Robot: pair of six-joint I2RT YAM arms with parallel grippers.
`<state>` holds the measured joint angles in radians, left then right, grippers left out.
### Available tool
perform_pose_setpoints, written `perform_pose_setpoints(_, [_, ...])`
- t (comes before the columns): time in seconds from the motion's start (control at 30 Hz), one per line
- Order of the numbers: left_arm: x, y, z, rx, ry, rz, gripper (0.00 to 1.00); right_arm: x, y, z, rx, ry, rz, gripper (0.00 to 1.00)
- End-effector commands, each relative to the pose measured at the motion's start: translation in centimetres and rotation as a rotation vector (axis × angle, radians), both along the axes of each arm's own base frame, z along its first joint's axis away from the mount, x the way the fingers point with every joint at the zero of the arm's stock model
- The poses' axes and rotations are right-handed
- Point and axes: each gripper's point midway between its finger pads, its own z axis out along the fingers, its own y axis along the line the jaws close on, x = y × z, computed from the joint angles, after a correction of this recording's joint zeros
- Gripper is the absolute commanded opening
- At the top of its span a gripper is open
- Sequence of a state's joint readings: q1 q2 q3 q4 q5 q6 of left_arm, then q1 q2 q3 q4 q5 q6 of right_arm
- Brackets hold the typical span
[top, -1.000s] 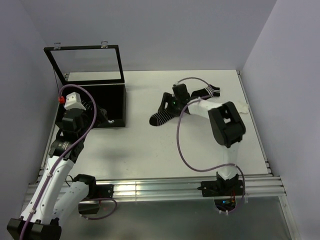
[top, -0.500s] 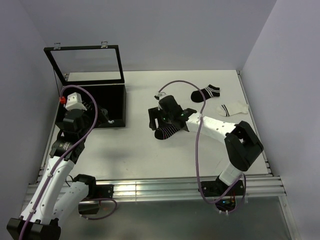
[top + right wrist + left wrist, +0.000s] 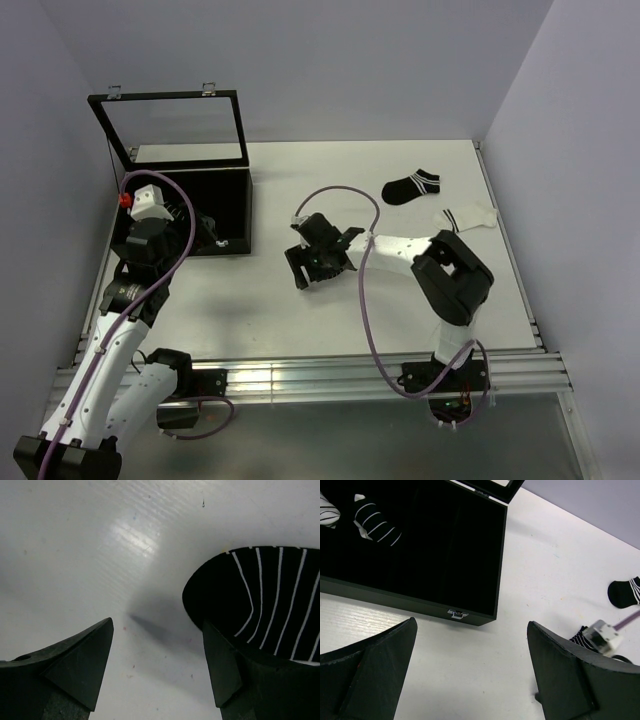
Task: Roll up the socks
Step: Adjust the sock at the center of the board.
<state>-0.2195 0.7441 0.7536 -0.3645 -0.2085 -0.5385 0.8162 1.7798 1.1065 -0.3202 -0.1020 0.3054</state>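
A black sock with thin white stripes [image 3: 270, 600] lies flat on the white table, its rounded end just beyond my right finger [image 3: 235, 670]. My right gripper [image 3: 157, 625] is open, low over the table, with only bare table between its jaws. Seen from above, the right gripper [image 3: 305, 272] covers that sock. Another black sock [image 3: 411, 187] and a white sock [image 3: 468, 217] lie flat at the back right. My left gripper [image 3: 472, 625] is open and empty, hovering in front of the black box [image 3: 185, 205]. Rolled socks [image 3: 375, 526] sit inside the box.
The box's glass lid [image 3: 170, 125] stands open against the back wall. A purple cable [image 3: 345, 195] loops above the right arm. The metal rail [image 3: 300, 375] runs along the table's near edge.
My right arm has swung left and toward the near edge, and the striped sock has come along with it. The left arm has stayed still.
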Motion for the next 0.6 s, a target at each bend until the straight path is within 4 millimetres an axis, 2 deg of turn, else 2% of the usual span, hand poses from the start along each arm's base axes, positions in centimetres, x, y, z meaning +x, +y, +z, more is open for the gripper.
perform_pose_setpoints(0.0, [0.3,0.2,0.1,0.013,-0.018,0.011,0.97,1.6,2.1,-0.2,0.037,-0.017,0.003,0.79])
perform_pose_setpoints(0.07, [0.3,0.2,0.1,0.013,-0.018,0.011,0.97,2.2,2.7,-1.1,0.034,-0.006,-0.007,0.79])
perform_pose_setpoints(0.2, [0.3,0.2,0.1,0.016,-0.017,0.008,0.97,4.8,3.0,-2.7,0.027,-0.043,-0.055,0.79])
perform_pose_setpoints(0.33, [0.3,0.2,0.1,0.017,-0.015,0.01,0.97,8.9,3.7,-2.5,0.078,-0.076,-0.128,0.79])
perform_pose_setpoints(0.37, [0.3,0.2,-0.1,0.018,-0.01,0.011,0.97,10.8,4.6,-1.1,0.114,-0.108,-0.15,0.79])
perform_pose_setpoints(0.4, [0.3,0.2,-0.1,0.019,-0.011,0.009,0.97,12.2,4.9,-0.5,0.135,-0.125,-0.176,0.79])
perform_pose_setpoints(0.43, [0.3,0.2,-0.1,0.018,-0.009,0.01,0.97,14.8,5.0,0.5,0.175,-0.145,-0.229,0.79])
perform_pose_setpoints(0.53, [0.4,0.2,-0.3,0.018,-0.002,0.009,0.97,19.6,5.1,3.9,0.275,-0.213,-0.325,0.79])
perform_pose_setpoints(0.57, [0.4,0.1,-0.3,0.016,-0.003,0.006,0.97,21.0,4.2,4.8,0.303,-0.227,-0.343,0.79])
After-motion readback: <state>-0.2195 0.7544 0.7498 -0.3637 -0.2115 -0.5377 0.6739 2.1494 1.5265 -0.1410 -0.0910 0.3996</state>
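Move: The striped sock lies flat, its middle about 4 cm ahead of the right gripper, 7 cm to its right and 1 cm below; its rounded toe is just beside the right finger. The open black box stands some 17 cm ahead and 29 cm left of this gripper, the plain black sock some 23 cm ahead and 29 cm right. From the left gripper, the striped sock is roughly 27 cm right, about 1 cm ahead and 21 cm below. Dip the right gripper about 1 cm to the board beside the toe of the striped sock, easing forward and left, then sweep it faster and almost straight forward, some 15 cm in all and about 5 cm left. Keep the fingers parted at the same gap and push the toe end along with the right finger, turning the wrist about 15 degrees clockwise. ##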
